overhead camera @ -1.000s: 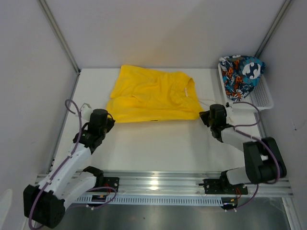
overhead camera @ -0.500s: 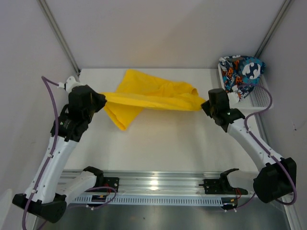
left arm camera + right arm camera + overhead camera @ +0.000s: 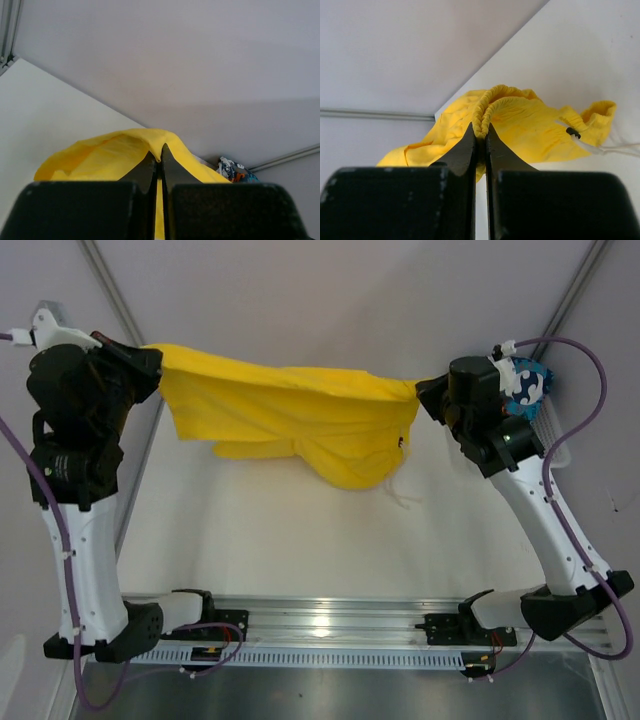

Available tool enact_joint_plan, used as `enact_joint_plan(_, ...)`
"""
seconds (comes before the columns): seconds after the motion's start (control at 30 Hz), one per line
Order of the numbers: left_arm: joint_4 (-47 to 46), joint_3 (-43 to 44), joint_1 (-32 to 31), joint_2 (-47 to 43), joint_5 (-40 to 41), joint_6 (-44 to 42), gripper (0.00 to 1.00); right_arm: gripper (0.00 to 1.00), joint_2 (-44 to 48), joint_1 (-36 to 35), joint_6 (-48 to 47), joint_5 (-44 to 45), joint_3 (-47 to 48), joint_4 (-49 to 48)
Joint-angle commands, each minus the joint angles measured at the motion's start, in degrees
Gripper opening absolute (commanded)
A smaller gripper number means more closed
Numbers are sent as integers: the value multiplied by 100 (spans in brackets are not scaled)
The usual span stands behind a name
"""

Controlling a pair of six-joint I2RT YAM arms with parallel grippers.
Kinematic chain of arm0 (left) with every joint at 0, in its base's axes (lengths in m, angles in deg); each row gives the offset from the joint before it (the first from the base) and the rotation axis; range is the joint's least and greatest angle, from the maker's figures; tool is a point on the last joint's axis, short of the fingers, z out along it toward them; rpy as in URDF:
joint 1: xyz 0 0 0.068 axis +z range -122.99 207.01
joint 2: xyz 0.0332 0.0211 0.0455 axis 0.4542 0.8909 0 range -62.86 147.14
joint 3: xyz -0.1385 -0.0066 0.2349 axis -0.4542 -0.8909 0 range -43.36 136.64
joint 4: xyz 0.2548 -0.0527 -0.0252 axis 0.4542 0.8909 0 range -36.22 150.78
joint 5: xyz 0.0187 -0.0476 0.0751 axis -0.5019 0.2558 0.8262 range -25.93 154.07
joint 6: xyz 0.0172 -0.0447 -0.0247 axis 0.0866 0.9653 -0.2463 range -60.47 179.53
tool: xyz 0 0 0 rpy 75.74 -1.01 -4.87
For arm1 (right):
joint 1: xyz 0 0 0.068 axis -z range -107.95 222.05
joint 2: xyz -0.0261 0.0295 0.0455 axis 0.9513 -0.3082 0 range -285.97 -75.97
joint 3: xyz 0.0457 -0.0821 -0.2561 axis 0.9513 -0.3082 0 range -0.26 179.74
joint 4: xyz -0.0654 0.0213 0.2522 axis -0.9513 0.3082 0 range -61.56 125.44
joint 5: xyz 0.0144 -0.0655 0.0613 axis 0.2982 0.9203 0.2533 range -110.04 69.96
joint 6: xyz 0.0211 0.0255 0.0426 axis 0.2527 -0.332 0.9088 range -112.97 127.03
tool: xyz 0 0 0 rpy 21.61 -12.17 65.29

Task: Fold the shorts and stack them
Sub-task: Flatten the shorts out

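The yellow shorts (image 3: pixel 290 410) hang in the air, stretched between both arms above the white table. My left gripper (image 3: pixel 152 360) is shut on the left end of the shorts (image 3: pixel 125 155), high at the back left. My right gripper (image 3: pixel 422 395) is shut on the gathered waistband (image 3: pixel 492 100) at the right end. The middle of the cloth sags, and a white drawstring (image 3: pixel 405 495) dangles near the right end. The printed shorts (image 3: pixel 527 390) are mostly hidden behind the right arm, and a corner of them shows in the left wrist view (image 3: pixel 232 170).
The white table (image 3: pixel 300 540) lies below the hanging cloth. Grey walls close in the back and both sides. The basket holding the printed pair is partly hidden behind the right arm at the back right. The rail with the arm bases (image 3: pixel 320 625) runs along the near edge.
Both arms have risen steeply from the table, lifting the yellow shorts off it and pulling them out sideways. The cloth now hangs in the air instead of lying flat.
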Motion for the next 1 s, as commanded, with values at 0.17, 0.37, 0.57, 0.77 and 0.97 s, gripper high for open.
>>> enact_joint_plan(0.17,-55,79,96,-695,-21,-391,0,0,478,-161,-91,7,-244,134)
enact_joint_plan(0.37,-212,-795,96,-729,-224,-268,0,0,381,-197,-161,25,-437,81)
enact_joint_plan(0.57,-538,-1161,237,-687,-337,-198,0,0,188,-109,-336,-116,-429,-138)
enact_joint_plan(0.77,-828,-539,728,130,-662,-14,0,0,-347,303,-663,-484,28,-894)
enact_joint_plan(0.97,-1406,588,1352,1534,-1831,469,0,0,-1162,1295,-173,-2653,89,-3359)
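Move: The yellow shorts hang from both shut grippers. Their middle is about 17 cm right of the left hand, 5 cm ahead and 25 cm below; from the right hand it is 17 cm left, 2 cm ahead and 18 cm below. The table's far edge lies some 35 cm straight ahead of the left hand and 50 cm below. The basket stands roughly 19 cm ahead of the right hand, 29 cm to its right and 32 cm below. The shorts, still pinched at both ends of their upper edge, get a back-and-forth swing: both hands draw back towards the base, the left about 6 cm and rising a little, the right half that. Then they sink and sweep forward towards the table's far edge, ending some 7 cm ahead of where they began and slightly lower. The left wrist tips up, then down; the grip stays shut. ##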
